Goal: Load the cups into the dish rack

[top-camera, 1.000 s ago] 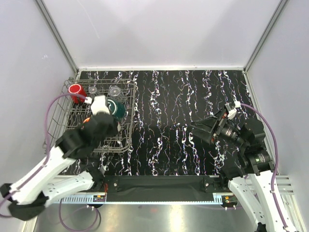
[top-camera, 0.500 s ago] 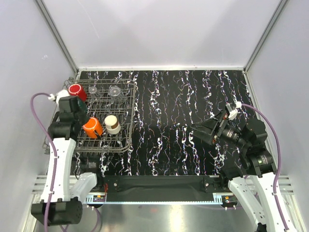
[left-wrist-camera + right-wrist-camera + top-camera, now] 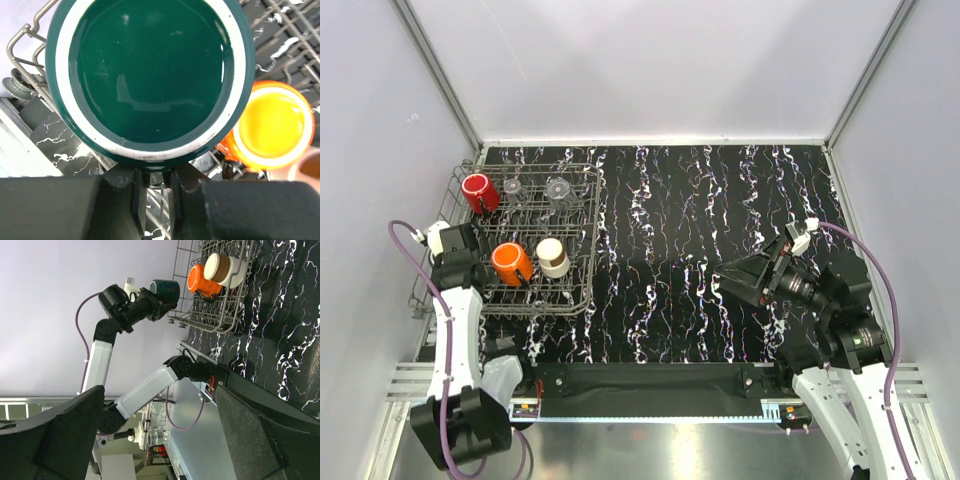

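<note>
The grey wire dish rack (image 3: 588, 262) stands at the table's left. In it are a red cup (image 3: 477, 190), two clear cups (image 3: 513, 186) (image 3: 558, 188), an orange cup (image 3: 509, 262) and a cream cup (image 3: 553, 256). My left gripper (image 3: 155, 176) is shut on the dark green cup (image 3: 150, 75), held bottom-up over the rack's left edge beside the orange cup (image 3: 272, 125). In the top view the left wrist (image 3: 453, 252) hides the green cup. The right wrist view shows the green cup (image 3: 166, 290) in the air. My right gripper (image 3: 732, 280) is open and empty over the table's right.
The black marbled table top (image 3: 700, 220) is walled by white panels. A black bar (image 3: 650, 380) runs along the near edge between the arm bases. The rack's wire rim (image 3: 27, 37) lies just under the green cup.
My left arm has swung from over the rack's middle to its left edge, carrying the green cup. The orange and cream cups are uncovered. My right gripper has shifted slightly.
</note>
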Tool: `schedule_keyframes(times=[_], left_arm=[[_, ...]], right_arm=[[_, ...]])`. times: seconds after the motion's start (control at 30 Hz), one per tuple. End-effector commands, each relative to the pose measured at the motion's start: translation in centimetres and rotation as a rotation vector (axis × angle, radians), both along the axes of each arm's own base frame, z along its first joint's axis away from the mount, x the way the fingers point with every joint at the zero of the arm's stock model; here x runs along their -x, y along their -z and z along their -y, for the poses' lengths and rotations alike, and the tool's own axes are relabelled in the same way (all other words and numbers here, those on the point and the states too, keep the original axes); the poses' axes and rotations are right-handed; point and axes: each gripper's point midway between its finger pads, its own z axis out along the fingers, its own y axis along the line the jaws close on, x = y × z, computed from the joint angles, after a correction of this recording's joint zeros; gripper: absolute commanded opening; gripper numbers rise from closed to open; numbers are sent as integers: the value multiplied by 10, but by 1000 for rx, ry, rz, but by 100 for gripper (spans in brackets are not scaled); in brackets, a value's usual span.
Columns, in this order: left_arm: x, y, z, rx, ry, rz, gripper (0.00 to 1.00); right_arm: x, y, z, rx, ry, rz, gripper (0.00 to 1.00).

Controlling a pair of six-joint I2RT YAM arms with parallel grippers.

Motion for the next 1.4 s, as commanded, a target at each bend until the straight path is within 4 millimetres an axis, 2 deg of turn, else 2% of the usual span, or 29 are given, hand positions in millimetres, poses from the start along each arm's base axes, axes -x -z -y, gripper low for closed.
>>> schedule_keyframes(times=[0.0, 0.07, 0.2, 0.33, 0.6, 0.9, 1.2, 1.37], left_arm=[[-30, -25, -26, -86, -62, 134, 0], [-32, -23, -30, -86, -73, 134, 0], [-44, -1, -27, -32, -46, 90, 0], [-40, 19, -32, 11, -95, 51, 0], [-47, 30, -34, 23, -84, 83, 0], [-45, 58, -35, 76, -98, 7, 0], [-46, 66, -36, 104, -110, -21, 0], [-45, 71, -36, 117, -117, -35, 5]], right_arm=[[8, -5, -1, 12, -37, 41, 100], [7, -5, -1, 23, -37, 32, 100], [5, -9, -1, 20, -31, 43, 100], [3, -12, -2, 14, -34, 41, 100], [1, -8, -2, 10, -25, 22, 100], [-6, -15, -3, 8, -18, 36, 100], [-9, -7, -4, 9, -17, 18, 100], [-10, -9, -4, 6, -20, 20, 100]])
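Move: The left hand still pinches the green cup by its handle side over the rack's near-left part; the free spot it is bound for lies about 4 cm ahead, 2 cm left and 9 cm below. Of that spot, the orange cup stands some 10 cm to the right, level with it, and the white-and-brown cup roughly 18 cm right and 1 cm farther out. From the right hand, the spot is around 51 cm left, 11 cm ahead and 26 cm below. The left hand carries the green cup about 2 cm forward and 2 cm left, away from the orange cup, then sinks almost straight down, some 9 cm in all, lowering the cup base-up into the rack's near-left corner. The descent slows towards the end while the wrist tips the fingers steeper down by roughly 15 degrees and the fingers keep their hold on the cup. ##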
